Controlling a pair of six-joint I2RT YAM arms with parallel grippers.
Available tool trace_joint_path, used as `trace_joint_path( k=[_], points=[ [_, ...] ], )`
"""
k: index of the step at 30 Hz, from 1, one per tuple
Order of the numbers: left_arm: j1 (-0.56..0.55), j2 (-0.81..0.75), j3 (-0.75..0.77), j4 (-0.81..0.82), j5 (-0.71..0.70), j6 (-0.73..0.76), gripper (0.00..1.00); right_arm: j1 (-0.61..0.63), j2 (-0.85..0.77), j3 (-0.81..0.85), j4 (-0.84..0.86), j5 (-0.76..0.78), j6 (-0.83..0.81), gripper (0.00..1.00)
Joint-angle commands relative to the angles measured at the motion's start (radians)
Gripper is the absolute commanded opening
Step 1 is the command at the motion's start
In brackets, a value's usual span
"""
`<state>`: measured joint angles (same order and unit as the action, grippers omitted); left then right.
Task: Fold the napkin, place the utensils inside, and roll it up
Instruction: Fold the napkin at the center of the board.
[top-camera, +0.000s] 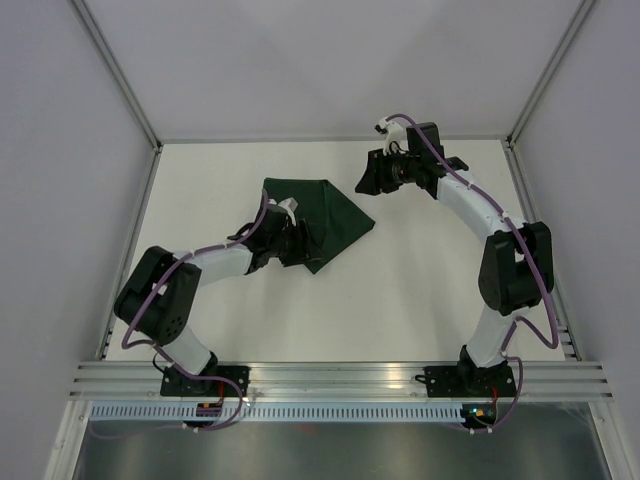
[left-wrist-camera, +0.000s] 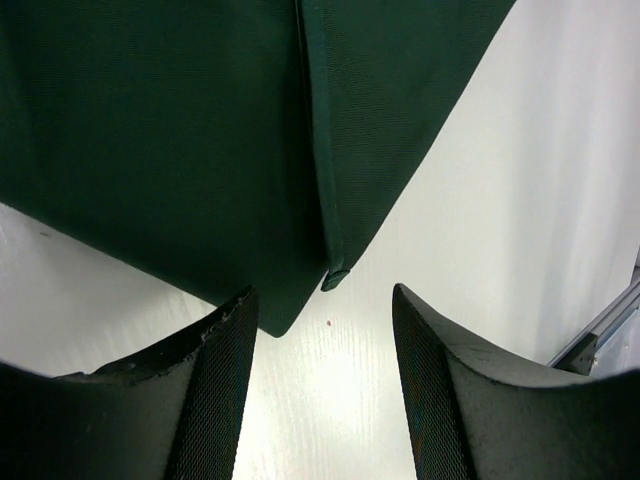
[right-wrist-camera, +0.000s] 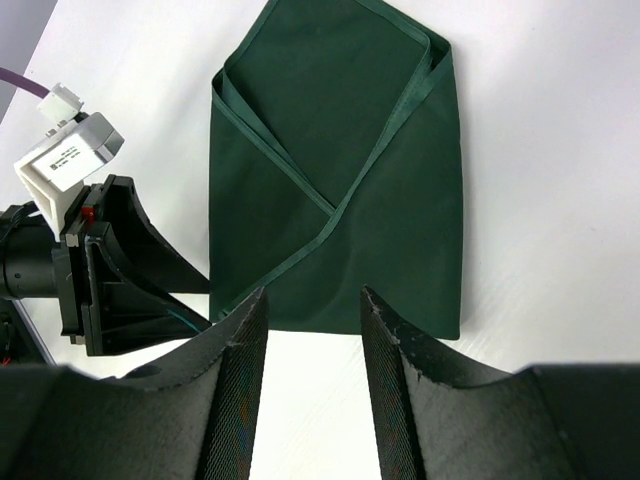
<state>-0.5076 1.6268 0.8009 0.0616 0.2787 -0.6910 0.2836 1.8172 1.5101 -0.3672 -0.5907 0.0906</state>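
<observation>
The dark green napkin (top-camera: 325, 215) lies on the white table, folded with two flaps crossing over each other (right-wrist-camera: 340, 180). My left gripper (top-camera: 300, 243) hovers at the napkin's near left edge. In the left wrist view its jaws are open at a folded corner (left-wrist-camera: 280, 315), and the napkin's tip shows between the fingers (left-wrist-camera: 215, 380). My right gripper (top-camera: 364, 184) hangs behind and right of the napkin, open with nothing in it. In the right wrist view (right-wrist-camera: 313, 292) its jaws point at the cloth's straight edge. No utensils are in view.
White walls and aluminium posts (top-camera: 120, 75) enclose the table on three sides. A metal rail (top-camera: 340, 375) carrying both arm bases runs along the near edge. The left gripper's body (right-wrist-camera: 100, 270) shows beside the napkin in the right wrist view.
</observation>
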Motion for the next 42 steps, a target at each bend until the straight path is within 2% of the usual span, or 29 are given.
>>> trace_joint_path(
  k=[1, 14, 18, 31, 37, 42],
  points=[
    [-0.009, 0.027, 0.053, 0.041, 0.039, -0.016, 0.61, -0.007, 0.01, -0.005, 0.025, -0.027, 0.015, 0.48],
    [-0.022, 0.133, 0.077, 0.107, 0.062, -0.042, 0.59, -0.021, 0.024, -0.002, 0.025, -0.032, 0.023, 0.46],
    [-0.025, 0.131, 0.083, 0.122, 0.063, -0.048, 0.54, -0.026, 0.024, -0.002, 0.025, -0.032, 0.024, 0.46],
    [-0.032, 0.142, 0.109, 0.121, 0.071, -0.048, 0.47, -0.034, 0.03, -0.002, 0.028, -0.038, 0.032, 0.44],
    [-0.039, 0.156, 0.124, 0.121, 0.073, -0.051, 0.4, -0.037, 0.031, -0.002, 0.028, -0.038, 0.034, 0.44],
    [-0.039, 0.153, 0.126, 0.116, 0.071, -0.047, 0.24, -0.041, 0.033, -0.002, 0.028, -0.04, 0.034, 0.43]
  ],
)
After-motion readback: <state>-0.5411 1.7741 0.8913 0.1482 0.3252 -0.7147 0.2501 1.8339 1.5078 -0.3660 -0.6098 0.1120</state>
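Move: The near end of the napkin's folded flap is what the left hand goes for: roughly 3 cm to its right, 1 cm ahead and 3 cm below. The napkin's near corner is about 2 cm back and 1 cm right of the hand; its right corner some 8 cm ahead and 14 cm right. From the right hand, that flap end lies about 12 cm back, 8 cm left and 16 cm below. The left fingertips come close around the near end of the napkin's flap, narrowing to about half their gap without shutting; a pinch can't be made out. The hand travels to the right some 3.5 cm and a little forward, dipping about 2 cm early on and then easing halfway back up, its attitude nearly unchanged. ##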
